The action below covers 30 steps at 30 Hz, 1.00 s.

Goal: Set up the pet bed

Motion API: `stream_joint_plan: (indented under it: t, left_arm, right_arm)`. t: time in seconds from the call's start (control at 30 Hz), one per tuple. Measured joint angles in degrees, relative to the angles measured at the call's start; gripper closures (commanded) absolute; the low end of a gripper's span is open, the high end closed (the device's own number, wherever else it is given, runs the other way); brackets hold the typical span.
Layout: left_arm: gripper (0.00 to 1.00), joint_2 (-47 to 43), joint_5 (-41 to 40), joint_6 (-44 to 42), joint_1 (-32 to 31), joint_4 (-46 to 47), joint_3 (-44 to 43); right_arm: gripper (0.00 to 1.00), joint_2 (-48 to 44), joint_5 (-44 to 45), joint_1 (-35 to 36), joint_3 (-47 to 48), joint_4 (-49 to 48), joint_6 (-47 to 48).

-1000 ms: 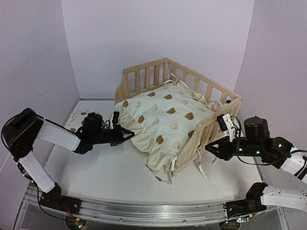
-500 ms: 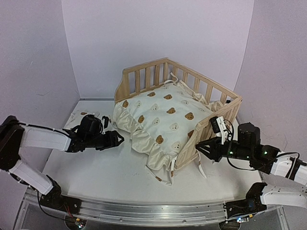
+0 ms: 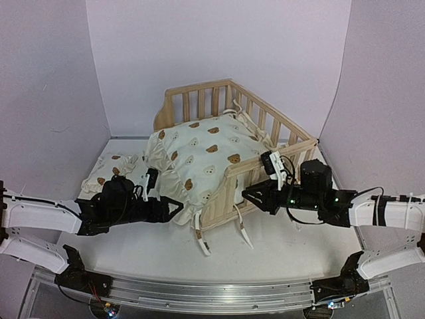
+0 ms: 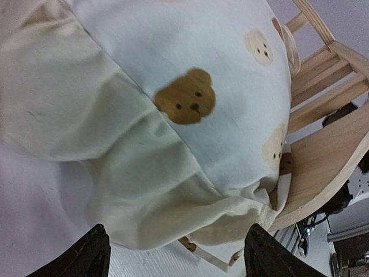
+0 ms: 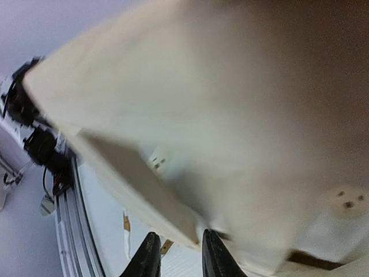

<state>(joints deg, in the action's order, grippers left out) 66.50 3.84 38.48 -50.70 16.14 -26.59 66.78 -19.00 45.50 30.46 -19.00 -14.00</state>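
The pet bed's pine frame [image 3: 271, 123] stands mid-table, its slatted rails at the back and right. The cream bear-print cushion [image 3: 206, 149] bulges over it, and its ruffle spills off the front left. Two ties [image 3: 200, 242] trail onto the table. The small matching pillow [image 3: 106, 171] lies at the left. My left gripper [image 3: 174, 207] is open just in front of the ruffle [image 4: 144, 190], its fingertips [image 4: 95, 254] wide apart and holding nothing. My right gripper [image 3: 249, 197] is partly open at the top rail of the frame's front board [image 5: 144, 199], which shows blurred.
Lavender walls close in the table at the back and on both sides. A metal rail [image 3: 199, 296] runs along the near edge, between the arm bases. Bare white tabletop [image 3: 279, 259] lies in front of the bed.
The frame and cushion have swung left and back, with my right gripper moving left on the frame. My left gripper has let go of the ruffle, opened and moved toward the front.
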Motion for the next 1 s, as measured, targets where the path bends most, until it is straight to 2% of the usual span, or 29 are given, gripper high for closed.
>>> stream_joint_plan:
  t: [0.1, 0.2, 0.33, 0.5, 0.6, 0.7, 0.9, 1.0]
  left_arm:
    - [0.20, 1.2, -0.7, 0.3, -4.7, 2.4, 1.4]
    - [0.20, 1.7, -2.5, 0.3, -11.4, 4.7, 2.7]
    - [0.21, 1.9, -5.7, 0.5, -17.4, 6.7, 3.9]
    - [0.26, 3.5, -9.1, 2.3, -18.3, 7.7, 4.9]
    - [0.25, 4.7, -10.0, 4.0, -18.3, 8.0, 4.9]
    - [0.22, 5.2, -11.0, 6.3, -18.9, 8.1, 5.0]
    - [0.21, 3.3, -12.6, 8.3, -21.9, 9.0, 7.5]
    - [0.24, 3.1, -12.6, 9.1, -22.9, 9.1, 7.6]
  right_arm:
    - [0.45, -0.9, -1.4, -0.3, 4.6, 7.9, -2.8]
    - [0.31, -6.8, 0.2, -2.1, 5.8, 20.2, -2.3]
    - [0.27, -17.0, 3.3, -4.1, 6.9, 35.8, 0.5]
    - [0.29, -19.4, 3.8, -3.8, 7.0, 43.9, 1.9]
    - [0.30, -17.2, 3.0, -3.7, 5.6, 41.6, 0.3]
    - [0.30, -16.0, 0.6, -2.2, -1.2, 32.2, -2.3]
    - [0.28, -7.9, 5.9, 10.0, -14.0, 14.5, -4.3]
    - [0.28, -4.3, 9.7, 13.6, -18.0, 7.6, -4.9]
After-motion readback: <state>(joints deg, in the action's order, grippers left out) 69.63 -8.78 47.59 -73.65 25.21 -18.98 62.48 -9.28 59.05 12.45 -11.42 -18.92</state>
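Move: The corner tie hanging from the bed's near left corner is about 9 cm right of the left hand, 3 cm back and 9 cm down; the ruffled cover's near corner is some 4 cm ahead, 4 cm right and 8 cm down. Below the right hand, the middle tie hangs about 13 cm down, 1 cm back and level sideways; the bed's end panel is centred 8 cm ahead, 4 cm right and 6 cm lower. Right first, some 8 cm along the end panel's near side, the right hand comes free of it while opening wide, then drops about 14 cm and draws back, easing slightly left, its fingers tipping down as it nears the middle tie. The left hand, staying open, pulls back about 10 cm and slightly right, then sinks 2–3 cm, turning slightly clockwise towards the corner tie; neither hand grips a tie. ##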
